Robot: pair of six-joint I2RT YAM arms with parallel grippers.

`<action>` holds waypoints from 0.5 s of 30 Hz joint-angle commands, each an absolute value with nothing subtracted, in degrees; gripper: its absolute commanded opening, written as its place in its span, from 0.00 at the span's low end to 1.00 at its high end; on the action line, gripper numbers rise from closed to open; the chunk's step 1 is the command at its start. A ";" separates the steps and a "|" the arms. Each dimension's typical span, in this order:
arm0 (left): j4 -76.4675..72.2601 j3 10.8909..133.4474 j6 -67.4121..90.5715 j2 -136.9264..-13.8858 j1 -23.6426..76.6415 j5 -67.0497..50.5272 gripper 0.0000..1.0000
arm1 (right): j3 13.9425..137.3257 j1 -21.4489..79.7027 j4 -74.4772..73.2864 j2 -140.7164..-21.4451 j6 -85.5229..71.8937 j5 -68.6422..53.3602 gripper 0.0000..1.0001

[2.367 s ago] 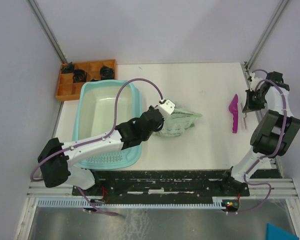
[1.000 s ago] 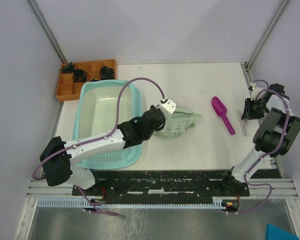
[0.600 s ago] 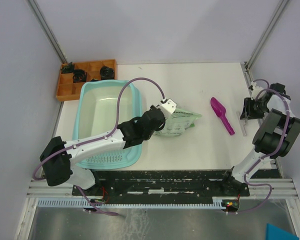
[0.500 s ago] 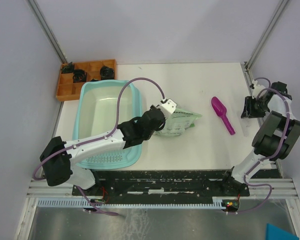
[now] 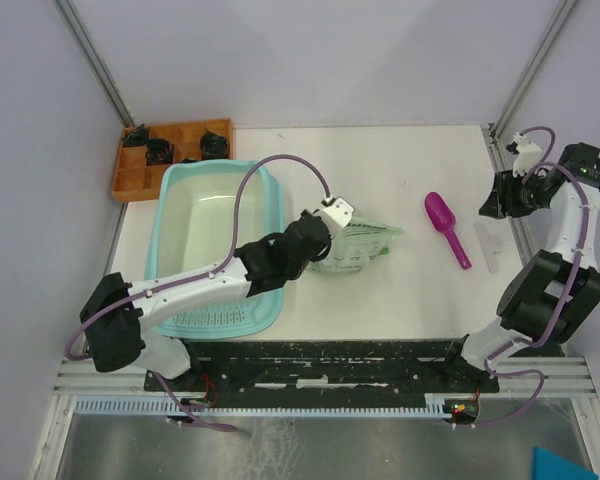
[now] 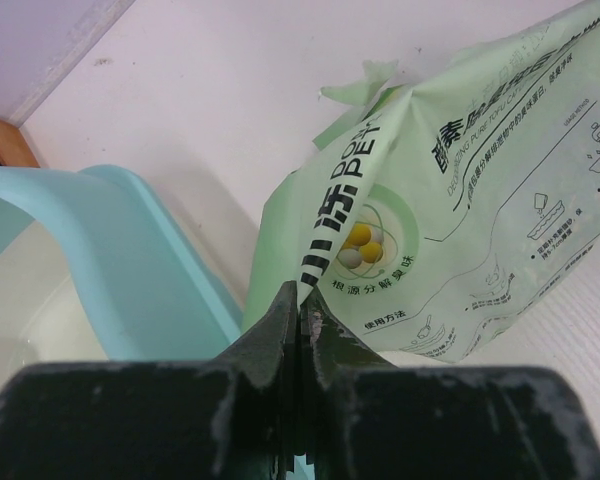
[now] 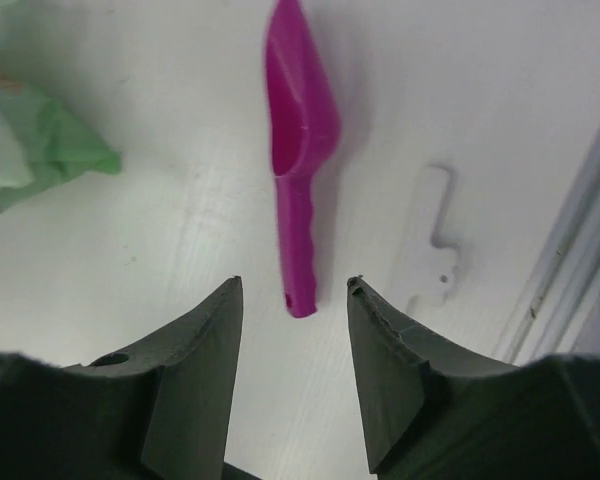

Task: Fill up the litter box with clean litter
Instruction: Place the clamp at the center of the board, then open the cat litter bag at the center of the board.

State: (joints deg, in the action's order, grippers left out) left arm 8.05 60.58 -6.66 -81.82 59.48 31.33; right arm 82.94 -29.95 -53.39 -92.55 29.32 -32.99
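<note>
The light-teal litter box (image 5: pixel 183 190) lies at the left with nothing in it; its rim (image 6: pixel 130 250) also shows in the left wrist view. No clean litter is in view. My left gripper (image 5: pixel 327 226) (image 6: pixel 300 298) is shut on the edge of the pale green printed bag (image 5: pixel 360 245) (image 6: pixel 460 190), which lies beside the box. A magenta scoop (image 5: pixel 446 228) (image 7: pixel 298 150) lies flat on the table. My right gripper (image 5: pixel 499 196) (image 7: pixel 294 287) hangs open near it, with nothing between the fingers.
An orange compartment tray (image 5: pixel 137 179) with black parts stands behind the litter box. A flat white piece (image 5: pixel 488 245) (image 7: pixel 430 255) lies right of the scoop. A metal rail (image 7: pixel 580 250) runs along the table's right edge.
My right gripper has opened about halfway and risen. The scoop now lies flat. The left arm and bag have not moved.
</note>
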 commanded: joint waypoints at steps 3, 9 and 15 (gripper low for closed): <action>8.67 64.08 -5.72 -81.45 59.80 28.01 0.07 | 91.28 -25.84 -75.58 -89.54 48.37 -56.78 0.58; 10.03 65.88 -4.91 -77.69 59.81 26.41 0.15 | 92.20 -17.74 -77.55 -90.96 50.27 -55.29 0.57; 8.97 64.54 -3.08 -70.50 59.86 24.39 0.30 | 94.62 -13.82 -85.88 -98.39 56.67 -57.68 0.57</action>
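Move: The litter bag's middle lies some 41 cm to the right hand's left, 5 cm back and 8 cm lower. The scoop lies about 10 cm left of that hand, 3 cm ahead and 12 cm below; the white clamp, already put down, is some 13 cm below, 3 cm right and 1 cm back. From the left hand, still pinching the bag's upper left edge, the bag's middle is about 9 cm right, 2 cm ahead and 8 cm lower. The litter bag's free right corner is what the right hand heads towards: it sweeps left about 15 cm, rising some 5 cm and easing slightly back, away from the clamp and above the scoop, swinging roughly 35 degrees counter-clockwise with its fingers kept open. The bag's left edge is loosened as the left hand opens its fingers partway and backs upward about 3 cm. ##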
